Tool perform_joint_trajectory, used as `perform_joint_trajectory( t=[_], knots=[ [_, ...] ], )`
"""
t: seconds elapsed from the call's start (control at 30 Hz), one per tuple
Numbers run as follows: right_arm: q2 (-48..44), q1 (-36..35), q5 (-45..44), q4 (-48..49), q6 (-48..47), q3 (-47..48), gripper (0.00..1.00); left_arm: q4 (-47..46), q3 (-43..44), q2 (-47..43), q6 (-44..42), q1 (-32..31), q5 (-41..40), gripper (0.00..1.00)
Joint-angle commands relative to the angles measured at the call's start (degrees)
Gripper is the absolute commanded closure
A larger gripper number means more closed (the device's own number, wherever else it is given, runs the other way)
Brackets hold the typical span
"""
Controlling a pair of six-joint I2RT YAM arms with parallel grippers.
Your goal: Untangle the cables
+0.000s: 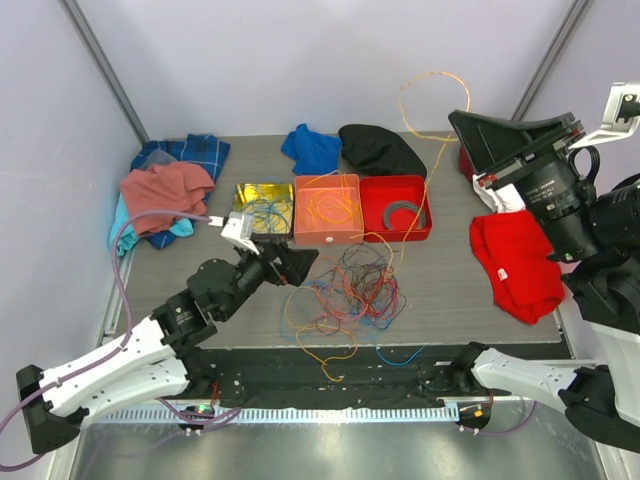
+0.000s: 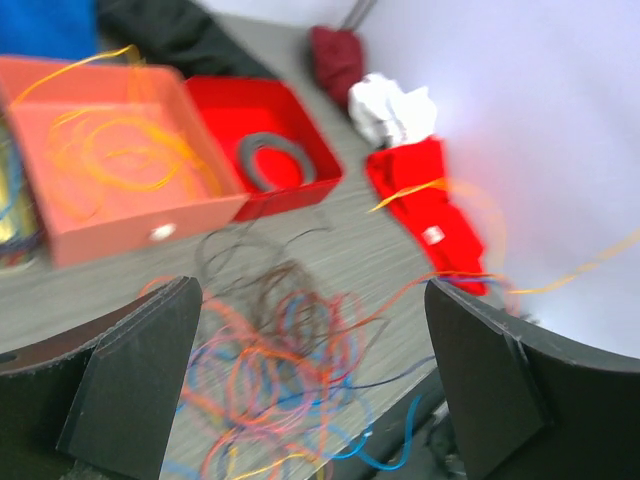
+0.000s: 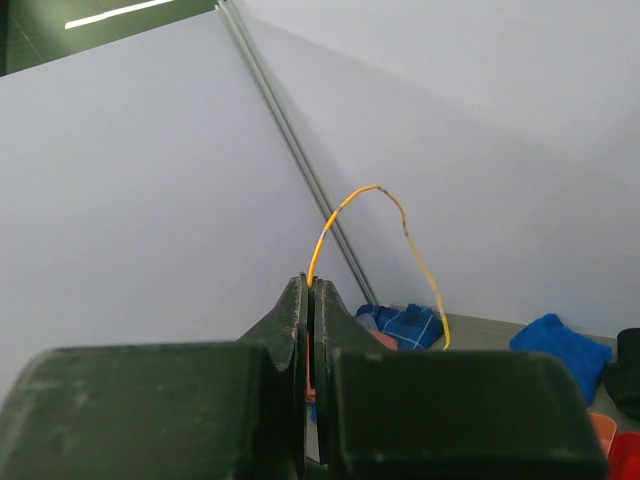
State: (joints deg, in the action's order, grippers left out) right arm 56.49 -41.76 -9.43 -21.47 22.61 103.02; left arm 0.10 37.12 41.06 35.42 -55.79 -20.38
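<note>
A tangle of cables (image 1: 352, 285) in red, blue, orange and dark colours lies on the table in front of the boxes; the left wrist view shows this tangle (image 2: 280, 340) blurred. My left gripper (image 1: 300, 265) hovers just left of the pile, and in its own view the left gripper (image 2: 315, 375) is wide open with nothing between its fingers (image 2: 140, 385). My right gripper (image 1: 458, 120) is raised high at the back right. It is shut on a thin orange-yellow cable (image 3: 345, 205) at the right gripper's tips (image 3: 313, 290). That cable (image 1: 432, 95) loops up and runs down toward the boxes.
Three boxes stand in a row: a gold box (image 1: 250, 190), an orange box (image 1: 327, 235) with orange wires, and a red box (image 1: 395, 235) with a grey ring (image 1: 402, 213). Cloths lie around: red cloth (image 1: 515, 262), blue cloth (image 1: 310, 148), black cloth (image 1: 380, 150), pink cloth (image 1: 165, 190).
</note>
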Motion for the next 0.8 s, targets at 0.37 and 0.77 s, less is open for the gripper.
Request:
perform_joint_trajectory(
  t=[0.37,0.77],
  knots=[
    [1.17,0.27,4.07,0.56,2.7,-2.47,0.99,-35.96,4.26,13.95,-11.67,-3.62,20.03,0.0],
    [0.03,0.19,4.6,-0.23,3.4,-6.08,0.99,-41.49,11.56,32.06,-24.6,-11.36,17.67,0.0]
  ],
)
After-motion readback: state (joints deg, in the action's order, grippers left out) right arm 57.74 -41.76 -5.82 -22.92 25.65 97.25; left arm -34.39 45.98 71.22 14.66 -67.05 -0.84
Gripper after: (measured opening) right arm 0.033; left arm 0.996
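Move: The yellow cable hangs from the right fingers into the tangle; at the left hand's height it runs about 20 cm to that hand's right and 3 cm ahead. The tangle lies some 13 cm right and 26 cm below it, the salmon box 21 cm ahead and 7 cm right, down on the table. From the right hand, that stretch of cable is 34 cm down, 4 cm forward and 3 cm left; the salmon box is 23 cm ahead, 17 cm left, far below. Sweeping to the right over the tangle by about 16 cm, the wide-open left hand goes towards the hanging yellow cable, drifting back a little; it rises some 6 cm, then dips slightly while swinging clockwise until its fingers point mostly rightwards. The right hand keeps its pinch on the cable, rising barely, then easing down about 5 cm and leftward. ##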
